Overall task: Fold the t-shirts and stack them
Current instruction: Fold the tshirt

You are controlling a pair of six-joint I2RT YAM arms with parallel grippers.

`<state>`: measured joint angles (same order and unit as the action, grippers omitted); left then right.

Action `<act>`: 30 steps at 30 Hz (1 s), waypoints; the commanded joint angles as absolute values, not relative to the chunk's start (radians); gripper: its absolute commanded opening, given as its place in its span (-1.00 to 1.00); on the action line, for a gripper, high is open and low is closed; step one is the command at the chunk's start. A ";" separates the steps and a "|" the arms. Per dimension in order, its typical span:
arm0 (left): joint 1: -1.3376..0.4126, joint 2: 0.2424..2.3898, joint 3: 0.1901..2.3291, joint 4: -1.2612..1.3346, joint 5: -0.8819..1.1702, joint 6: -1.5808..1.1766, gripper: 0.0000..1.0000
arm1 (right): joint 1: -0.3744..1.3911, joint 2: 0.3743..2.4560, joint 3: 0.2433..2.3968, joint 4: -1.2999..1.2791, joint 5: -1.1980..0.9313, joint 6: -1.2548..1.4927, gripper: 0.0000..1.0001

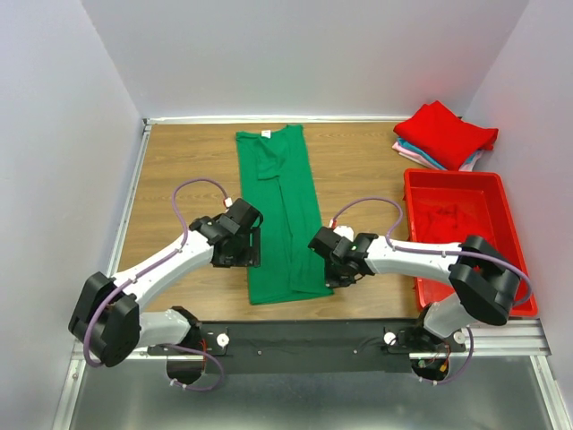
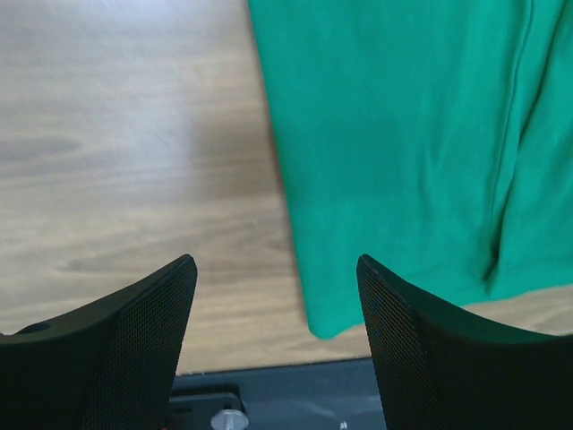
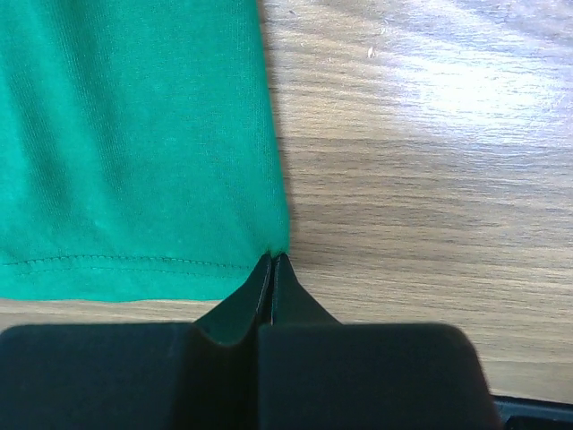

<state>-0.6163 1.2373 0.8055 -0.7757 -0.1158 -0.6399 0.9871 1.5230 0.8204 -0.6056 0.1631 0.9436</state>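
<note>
A bright green t-shirt [image 1: 282,215] lies on the wooden table as a long narrow strip, with its white neck label [image 1: 266,133] at the far end. My left gripper [image 1: 249,246] is open beside the strip's near left edge. In the left wrist view the shirt [image 2: 403,134] and its near left corner lie between and beyond the open gripper [image 2: 276,262]. My right gripper [image 1: 336,279] is shut on the shirt's near right hem corner [image 3: 143,161], and its closed tips [image 3: 273,260] pinch the fabric. A folded stack with a red t-shirt [image 1: 445,133] on top sits at the far right.
Pink and light blue folded shirts [image 1: 414,154] lie under the red one. A red plastic bin [image 1: 501,193] stands at the right with red cloth [image 1: 443,224] inside. White walls enclose the table. A black rail [image 1: 304,336] runs along the near edge.
</note>
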 commanded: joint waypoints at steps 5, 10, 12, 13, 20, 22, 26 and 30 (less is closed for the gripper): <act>-0.718 1.149 0.753 -0.861 -0.060 -0.746 0.49 | 0.986 1.537 0.778 -0.658 0.156 0.965 -0.96; -0.741 1.163 0.721 -0.824 -0.020 -0.762 0.26 | 0.985 1.534 0.775 -0.658 0.158 0.976 -0.96; -0.749 1.180 0.695 -0.781 -0.005 -0.756 0.18 | 0.985 1.531 0.775 -0.658 0.158 0.985 -0.96; -0.752 1.195 0.677 -0.770 0.027 -0.758 0.14 | 0.986 1.523 0.773 -0.658 0.160 0.989 -0.96; -0.772 1.229 0.672 -0.714 0.066 -0.769 0.06 | 0.986 1.496 0.762 -0.658 0.163 1.022 -0.96; -0.802 1.270 0.672 -0.707 0.080 -0.768 0.05 | 0.985 1.496 0.768 -0.660 0.163 1.023 -0.96; -0.847 1.272 0.661 -0.703 0.083 -0.796 -0.04 | 0.983 1.497 0.776 -0.663 0.158 1.028 -0.96; -0.868 1.244 0.641 -0.704 0.098 -0.836 -0.13 | 0.985 1.486 0.772 -0.669 0.156 1.040 -0.96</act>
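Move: The hem's left corner of the green t-shirt lies about 9 cm back from the open left hand, some 2 cm to its right and 6 cm below. The hem's right corner, pinched by the right hand, is roughly 20 cm to the left hand's right and 6 cm back; the table's front edge runs about 13 cm straight back. From the right hand the left corner is some 19 cm left, 4 cm back, about level. Left hand draws back about 9 cm, also right and down, towards the left corner, half-closing; right keeps pinching. ##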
